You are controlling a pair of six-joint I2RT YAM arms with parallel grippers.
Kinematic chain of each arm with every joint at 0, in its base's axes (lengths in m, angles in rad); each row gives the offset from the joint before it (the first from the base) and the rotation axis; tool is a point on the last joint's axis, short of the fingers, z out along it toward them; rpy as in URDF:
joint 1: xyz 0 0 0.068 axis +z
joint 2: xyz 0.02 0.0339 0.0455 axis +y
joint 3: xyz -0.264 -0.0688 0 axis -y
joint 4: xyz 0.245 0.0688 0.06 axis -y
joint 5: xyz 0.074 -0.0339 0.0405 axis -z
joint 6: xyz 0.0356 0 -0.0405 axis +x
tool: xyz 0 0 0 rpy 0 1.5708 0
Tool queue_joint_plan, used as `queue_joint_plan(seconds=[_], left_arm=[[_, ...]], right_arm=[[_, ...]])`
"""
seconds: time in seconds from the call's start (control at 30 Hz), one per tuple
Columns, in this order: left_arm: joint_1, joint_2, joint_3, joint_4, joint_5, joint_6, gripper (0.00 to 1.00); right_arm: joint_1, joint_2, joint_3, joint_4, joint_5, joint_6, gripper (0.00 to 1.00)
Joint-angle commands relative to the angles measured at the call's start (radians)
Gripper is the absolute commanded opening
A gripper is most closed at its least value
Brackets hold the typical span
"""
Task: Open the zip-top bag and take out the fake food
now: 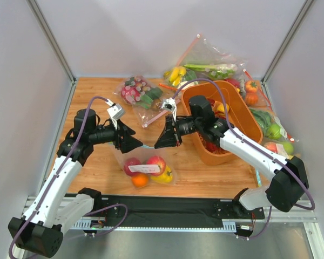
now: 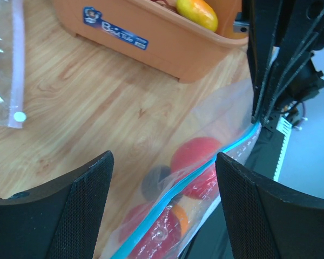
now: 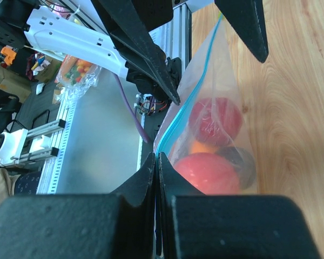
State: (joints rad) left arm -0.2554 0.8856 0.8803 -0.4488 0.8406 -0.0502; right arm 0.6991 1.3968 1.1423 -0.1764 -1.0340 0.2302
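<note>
The zip-top bag [image 1: 119, 157] hangs lifted by its teal zip strip [image 2: 191, 172] over the front middle of the table. Its lower part hangs clear of the wood. Inside is the fake food: red fruits [image 1: 155, 162], an orange one [image 1: 139, 179], a yellow one [image 1: 163, 175] and a dark one [image 3: 243, 162]. My right gripper [image 3: 157, 159] is shut on one end of the zip strip. My left gripper [image 2: 163, 162] is open, one finger on each side of the strip and neither pressing on it. In the top view the left gripper [image 1: 137, 141] faces the right gripper [image 1: 160, 142] closely.
An orange tub [image 1: 248, 127] holding toy food stands beneath the right arm, close behind the bag [image 2: 151, 43]. Other clear bags of toy food lie at the back [image 1: 140, 91], back right [image 1: 205, 67] and along the right edge [image 1: 270, 129].
</note>
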Motion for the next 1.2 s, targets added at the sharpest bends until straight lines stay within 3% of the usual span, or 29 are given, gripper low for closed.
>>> queue_joint_plan(seconds=[0.0, 0.5, 0.97, 1.03, 1.07, 1.13, 1.17], left_arm=[[0.001, 0.012, 0.016, 0.013, 0.11, 0.026, 0.83], [-0.033, 0.045, -0.021, -0.01, 0.213, 0.003, 0.82], [-0.096, 0.03, -0.018, -0.011, -0.023, 0.036, 0.85], [-0.1, 0.035, -0.027, -0.014, -0.005, 0.033, 0.69], [-0.107, 0.039, -0.027, -0.028, 0.002, 0.032, 0.53], [-0.132, 0.047, -0.023, -0.042, 0.014, 0.033, 0.38], [-0.14, 0.05, -0.02, -0.06, 0.014, 0.038, 0.2]], right_arm=[[-0.012, -0.038, 0.005, 0.02, -0.043, -0.012, 0.0], [-0.116, -0.064, -0.023, 0.045, -0.084, 0.004, 0.0], [-0.116, -0.104, -0.068, 0.048, -0.101, 0.011, 0.0], [-0.116, -0.11, -0.073, 0.046, -0.092, 0.009, 0.0], [-0.116, -0.113, -0.073, 0.04, -0.086, 0.009, 0.0], [-0.116, -0.117, -0.07, 0.026, -0.067, 0.001, 0.0], [-0.119, -0.119, -0.067, 0.014, -0.061, 0.0, 0.0]])
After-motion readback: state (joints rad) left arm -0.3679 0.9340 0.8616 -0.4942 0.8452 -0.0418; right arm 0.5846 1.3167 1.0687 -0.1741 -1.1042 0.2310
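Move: Just behind and below the open left hand runs the blue zip edge of the bag: the stretch it will take is about 3 cm back, level sideways and 3 cm down. The red apple inside lies some 6 cm back, 6 cm right and 12 cm below, the orange about 10 cm back, 1 cm right and 13 cm down. From the right hand, already pinching the zip edge, that stretch is roughly 7 cm left, level front to back and 1 cm lower; the apple is 5 cm back, straight in line sideways and 12 cm down. Drawing back and to the right, the left hand turns some 10 degrees clockwise, then sinks about 2.5 cm onto the zip edge and closes, pinching the strip partway along. The right hand keeps its shut grip on its part of the zip and pulls it about 3.5 cm right, swinging forward a couple of centimetres on the way and easing partly back. ##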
